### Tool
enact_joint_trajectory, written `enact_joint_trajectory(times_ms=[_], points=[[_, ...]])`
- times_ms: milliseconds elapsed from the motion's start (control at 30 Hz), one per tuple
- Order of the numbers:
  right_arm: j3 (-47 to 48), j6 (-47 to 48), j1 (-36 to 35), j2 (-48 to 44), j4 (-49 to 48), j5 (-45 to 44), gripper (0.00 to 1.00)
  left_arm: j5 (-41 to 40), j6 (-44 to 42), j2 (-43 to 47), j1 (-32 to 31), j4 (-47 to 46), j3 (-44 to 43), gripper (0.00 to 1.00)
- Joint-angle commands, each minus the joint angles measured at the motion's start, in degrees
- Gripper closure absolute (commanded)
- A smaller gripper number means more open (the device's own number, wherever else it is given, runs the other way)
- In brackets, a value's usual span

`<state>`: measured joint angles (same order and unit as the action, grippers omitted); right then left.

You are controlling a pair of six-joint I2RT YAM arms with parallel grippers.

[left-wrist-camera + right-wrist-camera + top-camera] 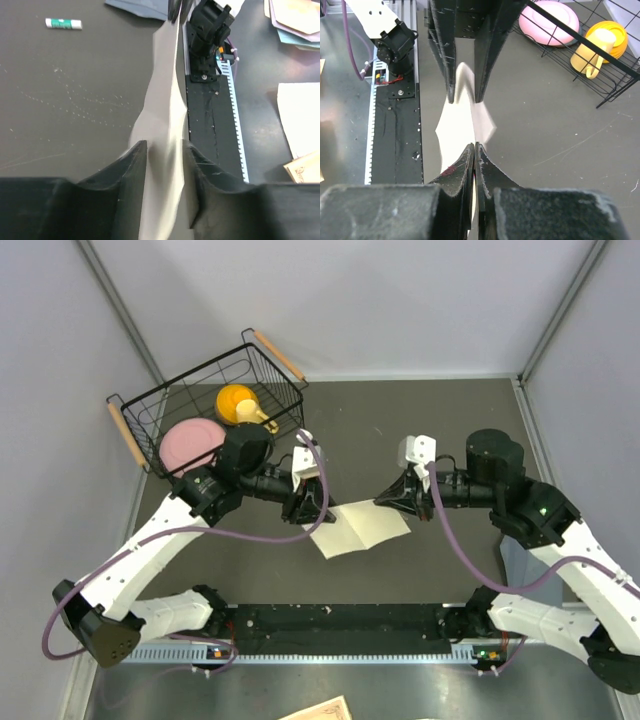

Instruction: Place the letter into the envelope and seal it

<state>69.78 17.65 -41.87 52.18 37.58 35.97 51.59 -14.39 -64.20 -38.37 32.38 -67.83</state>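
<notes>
The letter (362,528), a cream sheet, hangs high above the dark table between my two grippers. My right gripper (383,502) is shut on its right edge; in the right wrist view the jaws (474,146) are pinched flat on the letter (455,125). My left gripper (318,520) is at the sheet's left edge. In the left wrist view its jaws (164,146) stand apart, with the bowed letter (162,100) loose between them. A blue-grey corner of the envelope (142,7) shows past the sheet, and part of the envelope (515,560) lies under my right arm.
A black wire basket (215,405) at the back left holds a pink plate (190,443) and a yellow cup (240,403). A white-and-green glue stick (63,23) lies on the table. Spare cards and paper (300,115) sit beyond the black base rail (340,620).
</notes>
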Motion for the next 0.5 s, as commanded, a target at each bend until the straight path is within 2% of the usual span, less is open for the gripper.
enact_joint_trajectory(times_ms=[0,67,100,167,200,233,267,300,333,367,467], points=[[3.3,-1.0,-0.7,-1.1,-0.8,-0.1,1.0,0.4,-8.3,1.5,0.2,6.0,0.2,0.79],[3.3,-1.1,-0.7,-1.4,-0.8,-0.6,1.0,0.8,-10.3,2.2,1.1,7.0,1.2,0.96],[3.5,-1.1,-0.6,-1.5,-0.8,-0.9,1.0,0.9,-10.5,2.4,1.4,7.2,1.5,1.0],[3.7,-1.0,-0.6,-1.6,-0.6,-1.3,1.0,1.0,-11.4,2.9,2.0,8.4,1.9,0.99],[3.7,-1.0,-0.6,-1.8,-0.5,-1.3,1.0,0.9,-12.0,2.9,2.1,8.9,1.7,0.91],[3.9,-1.0,-0.6,-1.9,-0.4,-1.5,1.0,0.3,-12.8,3.1,2.2,9.4,1.7,0.73],[3.9,-1.0,-0.7,-1.8,-0.3,-1.7,1.0,0.3,-13.1,3.4,2.6,10.3,1.7,0.72],[4.0,-1.0,-0.6,-2.0,0.0,-1.9,1.0,0.2,-13.9,3.6,2.8,10.9,1.7,0.75],[4.0,-0.9,-0.6,-2.1,0.1,-1.9,1.0,0.1,-15.6,3.6,3.0,11.7,1.7,0.94],[4.1,-0.9,-0.6,-2.1,0.3,-2.1,1.0,0.1,-16.4,3.6,3.5,12.4,1.6,1.0],[4.1,-0.7,-0.6,-2.2,0.5,-2.0,1.0,1.0,-17.9,3.1,4.2,14.3,1.2,1.0]])
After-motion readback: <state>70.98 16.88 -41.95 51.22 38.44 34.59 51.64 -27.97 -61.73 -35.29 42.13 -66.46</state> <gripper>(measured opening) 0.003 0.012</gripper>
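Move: The letter already hangs between the hands, its left part between the left hand's half-open fingers; its middle is about 5 cm right of that hand, 2 cm back and 3 cm lower. From the right hand, which pinches the upper right edge, the middle lies some 4 cm left, 3 cm back and 7 cm down. The yellow mug is roughly 24 cm ahead and 18 cm left of the left hand, the glue stick 14 cm ahead and 32 cm right, both about 27 cm below. Leftward and down, about 3.5 cm in all, the left hand draws away from the right hand towards the letter's left end; its fingers shut, ease open a little partway, then shut again, pinching the paper near that end. The right hand keeps its pinch almost in place, rising about 1 cm. ##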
